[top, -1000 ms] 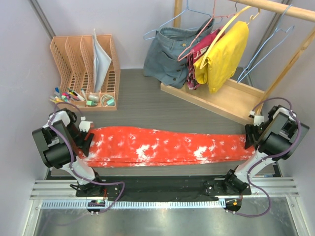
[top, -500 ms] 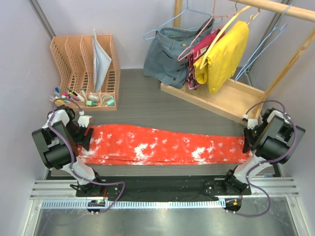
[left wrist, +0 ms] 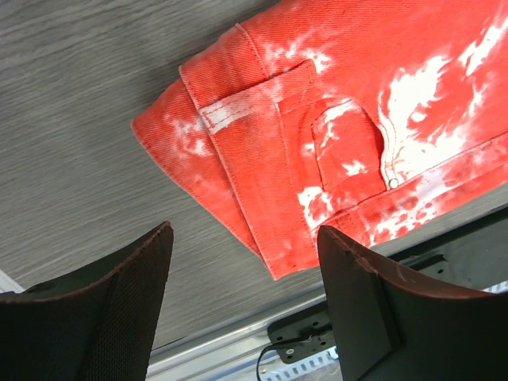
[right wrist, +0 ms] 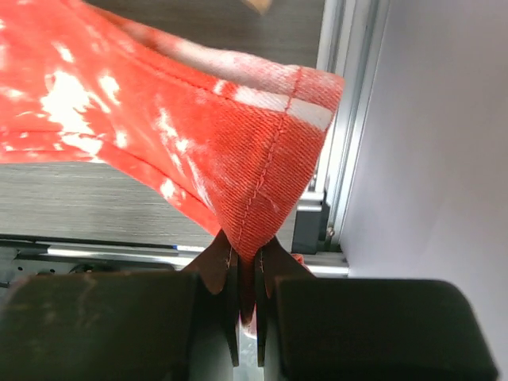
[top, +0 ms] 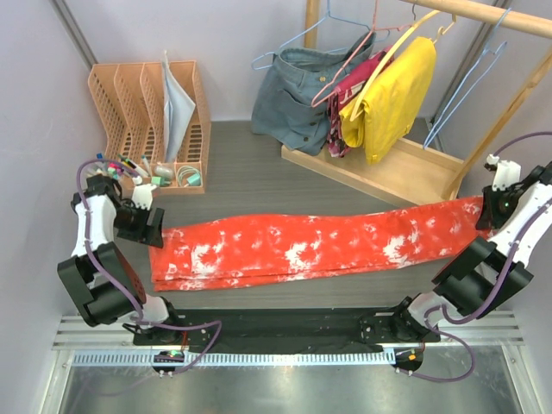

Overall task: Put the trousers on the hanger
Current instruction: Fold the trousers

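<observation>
The red-orange trousers (top: pixel 302 248) with white splotches lie stretched across the dark table. Their right leg end is raised off the table by my right gripper (top: pixel 485 210). In the right wrist view that gripper (right wrist: pixel 246 262) is shut on the hem fold of the trousers (right wrist: pixel 198 151). My left gripper (top: pixel 147 226) hovers open just beyond the waist end, touching nothing. The left wrist view shows its jaws wide apart (left wrist: pixel 244 238), with the waistband and pocket of the trousers (left wrist: pixel 317 135) flat below. An empty light-blue wire hanger (top: pixel 463 93) hangs on the rail at the back right.
A wooden clothes rack (top: pixel 379 177) at the back right carries a grey-blue denim garment (top: pixel 297 95), a pink hanger and a yellow garment (top: pixel 392 99). An orange file organiser (top: pixel 147 112) with pens stands back left. Walls close both sides; a metal rail (top: pixel 285 332) runs along the near edge.
My right gripper has shut on the leg end and lifted it up and back to the right, tilting the trousers. My left arm has moved back, off the waist end.
</observation>
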Motion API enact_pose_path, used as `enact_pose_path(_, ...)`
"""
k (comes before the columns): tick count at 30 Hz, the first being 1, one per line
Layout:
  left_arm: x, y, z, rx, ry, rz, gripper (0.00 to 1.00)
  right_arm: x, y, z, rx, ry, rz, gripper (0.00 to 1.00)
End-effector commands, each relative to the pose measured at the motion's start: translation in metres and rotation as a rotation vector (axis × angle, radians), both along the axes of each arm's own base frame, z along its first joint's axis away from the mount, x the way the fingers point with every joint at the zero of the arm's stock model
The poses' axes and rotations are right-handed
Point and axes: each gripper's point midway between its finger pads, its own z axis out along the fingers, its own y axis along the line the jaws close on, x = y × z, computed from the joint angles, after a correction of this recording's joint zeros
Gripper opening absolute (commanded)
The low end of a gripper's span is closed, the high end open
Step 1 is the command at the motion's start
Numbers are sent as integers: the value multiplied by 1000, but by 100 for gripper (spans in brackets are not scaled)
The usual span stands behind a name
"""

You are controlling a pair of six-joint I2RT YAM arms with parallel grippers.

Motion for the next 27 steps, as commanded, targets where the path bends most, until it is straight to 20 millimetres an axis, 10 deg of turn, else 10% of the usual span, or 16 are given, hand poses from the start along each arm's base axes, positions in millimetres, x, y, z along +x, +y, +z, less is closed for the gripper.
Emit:
enact_pose_path(1, -3, -15, 4, -89, 5, 24, 73, -9, 51, 31, 155, -62, 119, 1)
enact_pose_path(11, -20, -30, -6, -277, 179, 214, 72, 0, 162, 64, 230, -255, 375, 1)
enact_pose_path(27, -49, 8, -31, -160, 285, 259, 66, 21, 288, 96, 533, -365, 537, 1)
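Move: My right hand holds the hem end, about 18 cm above the table. The middle of the trousers lies some 51 cm to its left and 3 cm nearer me, the waistband about 97 cm left and 8 cm nearer. The rack's wooden tray sits roughly 25 cm left and 26 cm farther out. For my empty left hand, the waistband is about 7 cm back, 3 cm left and 8 cm below; the pen compartment is 24 cm ahead and 5 cm left. Keeping the hem pinched, I sweep my right hand about 25 cm left, back over the trousers towards their middle, rising some 8 cm mostly early on while the wrist turns counter-clockwise and the fingers swing up to point more left and forward. My left hand, open and empty, eases about 5 cm back and 2 cm down towards the waistband. ##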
